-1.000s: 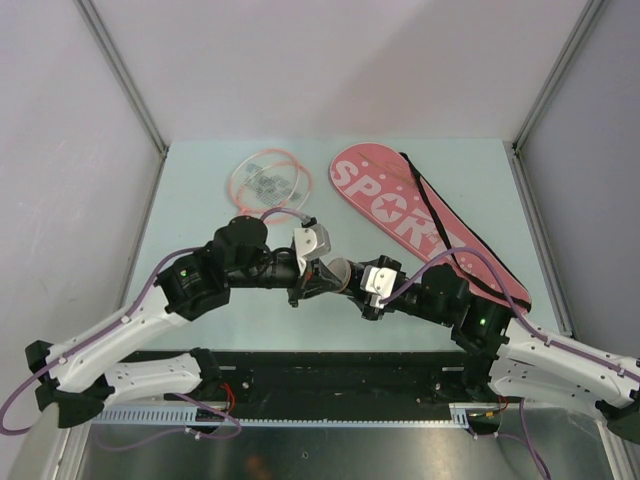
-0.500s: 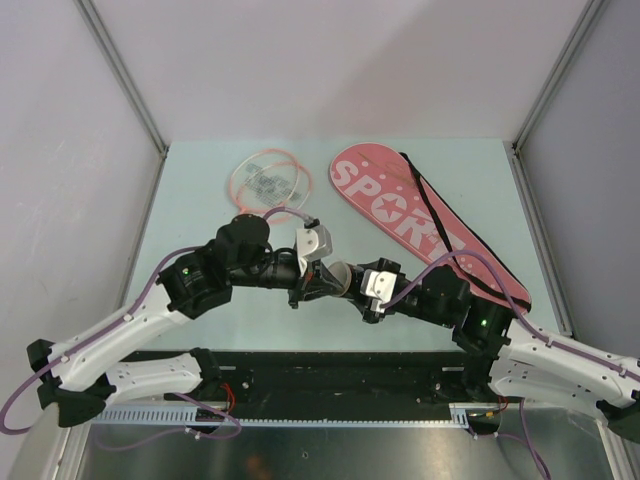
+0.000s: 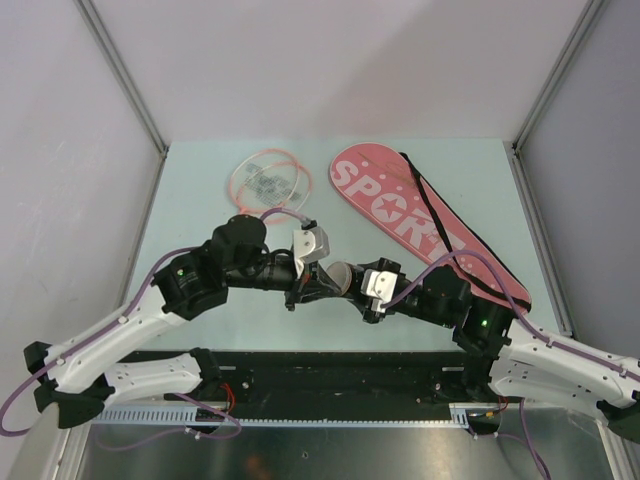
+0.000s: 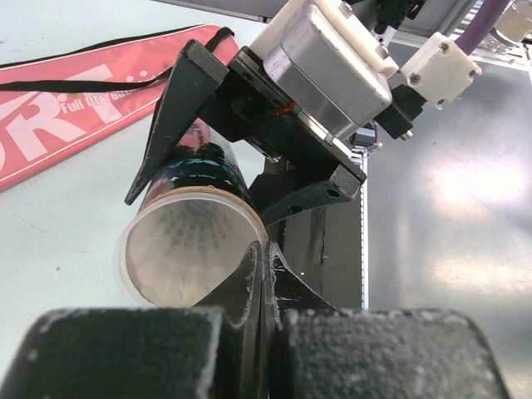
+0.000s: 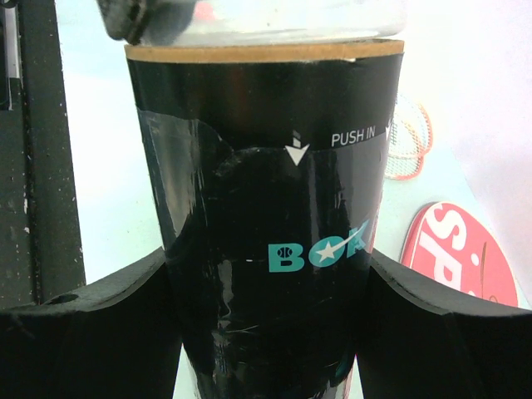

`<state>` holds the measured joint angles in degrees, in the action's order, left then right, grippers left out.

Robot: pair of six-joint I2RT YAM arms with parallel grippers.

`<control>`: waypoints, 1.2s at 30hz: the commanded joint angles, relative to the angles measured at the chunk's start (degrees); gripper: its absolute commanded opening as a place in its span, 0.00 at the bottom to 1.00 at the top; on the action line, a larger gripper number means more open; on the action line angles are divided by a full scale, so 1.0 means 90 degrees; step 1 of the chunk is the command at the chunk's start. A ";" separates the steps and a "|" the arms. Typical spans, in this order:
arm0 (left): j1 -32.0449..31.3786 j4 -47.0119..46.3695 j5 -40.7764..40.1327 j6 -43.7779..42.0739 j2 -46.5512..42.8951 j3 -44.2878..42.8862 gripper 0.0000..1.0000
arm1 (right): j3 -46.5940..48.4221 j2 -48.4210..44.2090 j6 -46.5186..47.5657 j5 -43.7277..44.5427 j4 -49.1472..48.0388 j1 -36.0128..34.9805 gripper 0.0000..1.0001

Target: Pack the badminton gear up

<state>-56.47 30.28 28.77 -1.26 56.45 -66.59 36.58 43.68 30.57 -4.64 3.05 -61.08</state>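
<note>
My right gripper (image 5: 266,278) grips the long black tube (image 5: 266,208), one finger on each side of its body. The tube (image 3: 343,276) is held well above the table between the two arms and points at the left gripper. A clear cap (image 4: 187,249) covers its open end, and a white shuttlecock (image 4: 193,226) shows faintly inside. My left gripper (image 4: 263,253) is shut, its tip against the cap's rim. The pink-white racket (image 3: 268,180) lies at the back left, its handle hidden by the left arm. The pink racket cover (image 3: 400,215) lies at the back right.
The cover's black strap (image 3: 445,230) trails along its right side. A black base plate (image 3: 330,375) runs along the near edge between the arm bases. Metal frame posts (image 3: 120,75) and grey walls close in the table on the left, right and back.
The left wrist has turned and edged slightly toward the tube's cap. The right arm with the tube has barely moved.
</note>
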 commanded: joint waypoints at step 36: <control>0.0014 0.0883 0.2175 -0.0768 0.1931 -0.0629 0.03 | 0.0037 -0.0469 0.0862 -0.0333 -0.1559 -0.1045 0.00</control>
<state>-56.25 40.71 50.22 -2.15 69.87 -71.42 33.93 39.62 39.31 -3.44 9.19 -69.01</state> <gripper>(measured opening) 0.006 0.708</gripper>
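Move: The lid on the shuttlecock tube's mouth has its middle about 3 cm ahead of my left fingertips, 2 cm to their right and a touch lower; the tips are at its near edge. From my right hand, which grips the tube, the lid is roughly 5 cm left, 1 cm ahead and 6 cm up. The red racket bag lies some 30 cm ahead and 28 cm right of my left hand, the rackets about 45 cm ahead and 18 cm left, both some 30 cm lower. With my shut left fingertips still bearing on the near edge of the tube's lid, I almost hold at first, then work them back about 5 cm and down 4, easing a little right into the mouth, the wrist tipping down and turning clockwise, nearly 30 degrees in all. My right hand keeps its grip on the tube and travels along, about 4 cm back and 2 down. ##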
